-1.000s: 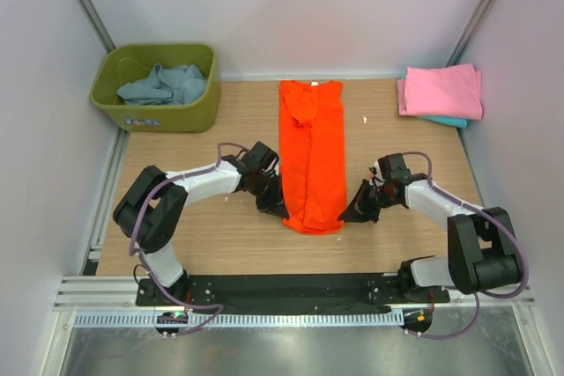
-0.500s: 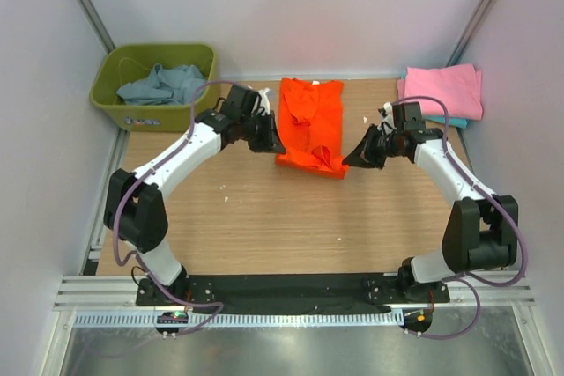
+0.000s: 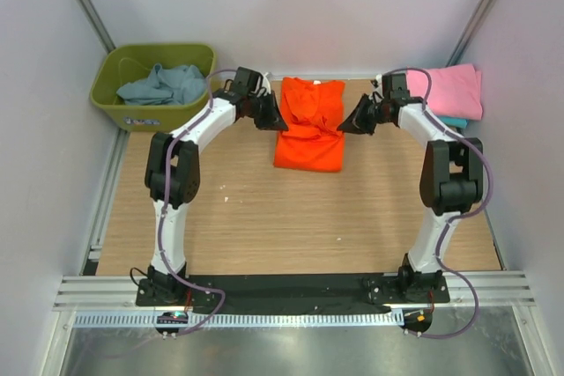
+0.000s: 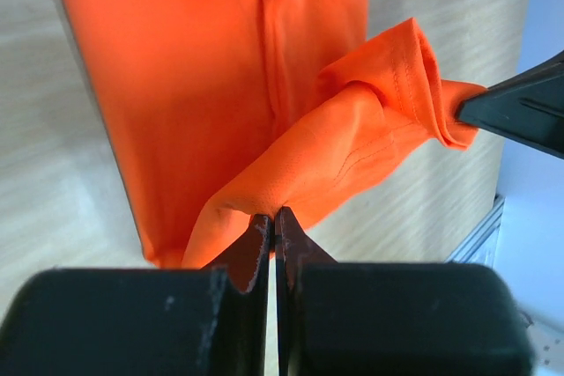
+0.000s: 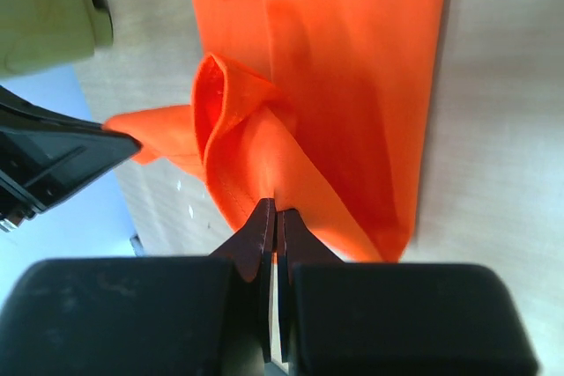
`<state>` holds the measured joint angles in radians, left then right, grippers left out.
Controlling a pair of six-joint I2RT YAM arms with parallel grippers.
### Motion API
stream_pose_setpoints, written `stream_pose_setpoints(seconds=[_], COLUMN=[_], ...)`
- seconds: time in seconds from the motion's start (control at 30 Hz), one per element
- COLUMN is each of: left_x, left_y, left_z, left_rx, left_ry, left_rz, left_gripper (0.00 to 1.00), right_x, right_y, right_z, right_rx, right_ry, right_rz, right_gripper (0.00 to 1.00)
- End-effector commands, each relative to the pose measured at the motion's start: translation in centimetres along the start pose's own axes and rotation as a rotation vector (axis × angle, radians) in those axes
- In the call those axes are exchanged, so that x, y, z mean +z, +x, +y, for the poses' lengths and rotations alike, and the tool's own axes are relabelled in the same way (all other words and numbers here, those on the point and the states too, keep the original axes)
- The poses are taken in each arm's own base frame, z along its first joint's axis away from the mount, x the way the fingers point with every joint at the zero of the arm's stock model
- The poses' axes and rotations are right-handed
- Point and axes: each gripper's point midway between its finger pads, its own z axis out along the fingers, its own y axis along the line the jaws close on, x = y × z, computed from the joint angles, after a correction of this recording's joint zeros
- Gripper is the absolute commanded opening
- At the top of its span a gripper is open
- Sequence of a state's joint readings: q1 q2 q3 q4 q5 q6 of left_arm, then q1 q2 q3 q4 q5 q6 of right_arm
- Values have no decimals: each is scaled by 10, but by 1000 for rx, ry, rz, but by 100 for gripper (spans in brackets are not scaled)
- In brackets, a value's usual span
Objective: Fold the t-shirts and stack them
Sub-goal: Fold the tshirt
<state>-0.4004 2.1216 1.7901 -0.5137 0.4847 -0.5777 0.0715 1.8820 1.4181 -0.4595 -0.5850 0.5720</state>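
The orange t-shirt [image 3: 308, 134] lies at the far middle of the table, its near part doubled over the middle. My left gripper [image 3: 276, 120] is shut on the lifted hem's left corner [image 4: 264, 191], and my right gripper [image 3: 345, 124] is shut on its right corner [image 5: 264, 173]. The hem hangs between the two grippers just above the lower layer [image 4: 211, 77]. A folded pink t-shirt [image 3: 445, 90] lies on a teal one [image 3: 451, 121] at the far right. A blue-grey t-shirt [image 3: 164, 84] lies crumpled in the tub.
The olive-green tub [image 3: 132, 116] stands at the far left corner, close to the left arm. Grey walls close in the table at the back and both sides. A black rail [image 3: 282, 288] with the arm bases runs along the near edge.
Both grippers have carried the orange shirt's near hem away from the bases towards the collar end, so the long strip is now folded to about half its length.
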Motion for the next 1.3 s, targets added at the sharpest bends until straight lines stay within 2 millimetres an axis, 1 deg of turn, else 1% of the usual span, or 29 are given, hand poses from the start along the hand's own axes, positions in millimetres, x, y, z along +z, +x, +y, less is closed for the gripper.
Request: stream_pose_setpoints(seconds=[0.0,0.03,0.07,0.1,0.13,0.17,0.2,0.23,0.27,0.3,0.33,0.37,0.4,0.47,0.5,0.53,0.57,0.6,0.63,0.67,0.7,0.73,0.77,0.8,0.83,0.87,0.97,1.07,1.27], left_x=[-8,3,6,9,15,16,15,20,28,28,30,30,28,19,8,0,-7,-20,-25,-29,-34,-36,-39,-35,-39,-35,-29,-20,-3], left_y=[-58,-61,-67,-73,-83,-90,-102,-107,-107,-113,-115,-114,-113,-110,-108,-103,-99,-89,-81,-73,-55,-47,-38,-18,-8,7,32,45,53], left_z=[-14,-3,4,6,12,14,11,12,17,14,13,8,5,-5,-15,-16,-20,-26,-22,-20,-16,-9,-6,8,12,22,38,46,55], left_rx=[14,0,-8,-9,-9,-7,8,16,17,28,37,50,62,98,102,99,106,105,83,63,28,0,-24,-61,-79,-99,-176,-212,-278], left_ry=[91,82,77,76,65,61,64,67,67,76,85,99,110,134,146,140,143,155,147,146,145,137,132,114,105,84,61,66,83], left_rz=[-128,-122,-131,-139,-159,-177,-206,-219,-214,-229,-237,-234,-231,-223,-221,-206,-196,-176,-147,-123,-77,-53,-30,22,49,87,162,192,230], left_gripper=[0,0,0,0,0,0,2,8,17,31,38,43,50,57,63,64,64,64,64,65,65,65,64,64,63,63,62,62,62], right_x=[5,17,20,21,30,32,33,36,40,40,39,39,33,21,8,2,0,-13,-15,-11,-18,-18,-10,-10,-11,-6,1,7,22], right_y=[-51,-54,-60,-71,-74,-78,-86,-89,-92,-96,-99,-101,-104,-105,-106,-103,-89,-82,-70,-44,-29,-14,15,29,37,57,71,71,60], right_z=[24,15,14,22,14,13,18,15,10,10,11,9,14,17,24,25,14,20,15,-3,1,-3,-20,-21,-20,-33,-42,-46,-51], right_rx=[-107,-95,-102,-125,-123,-130,-155,-165,-171,-203,-215,-226,-244,-271,-280,-272,-238,-234,-206,-145,-124,-64,-2,36,72,108,124,138,145], right_ry=[-46,-33,-32,-45,-29,-27,-38,-26,-15,-11,-5,9,10,8,2,2,13,-1,-1,21,-7,-13,-7,-33,-53,-35,-34,-36,-31], right_rz=[-111,-100,-108,-132,-128,-135,-152,-158,-163,-174,-181,-189,-199,-205,-220,-217,-179,-178,-149,-83,-57,-29,34,67,69,105,121,124,124], right_gripper=[2,1,1,1,1,1,1,1,13,24,32,45,50,55,56,56,56,57,57,57,57,57,57,57,59,59,59,59,59])
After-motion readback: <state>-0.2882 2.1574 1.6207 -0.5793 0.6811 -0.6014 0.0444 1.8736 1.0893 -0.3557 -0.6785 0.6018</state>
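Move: The t-shirt's raised hem hangs between both shut hands. The upper part it goes to lies about 10 cm ahead and 10 below, some 8 cm right of the left hand and 8 cm left of the right. The collar edge is roughly 8 cm beyond that part, the near crease 19 cm back from it. Pink stack: about 16 cm ahead, 30 cm right of the right hand. The t-shirt's hem, still pinched at both corners, is carried forward together towards the collar, about 10 cm and nearly level, the right hand dipping slightly. Both grippers open there and let go, then draw back past their starting places and sink to the near corners, the left also swinging a little left; both end tipped further down, fingers open. ##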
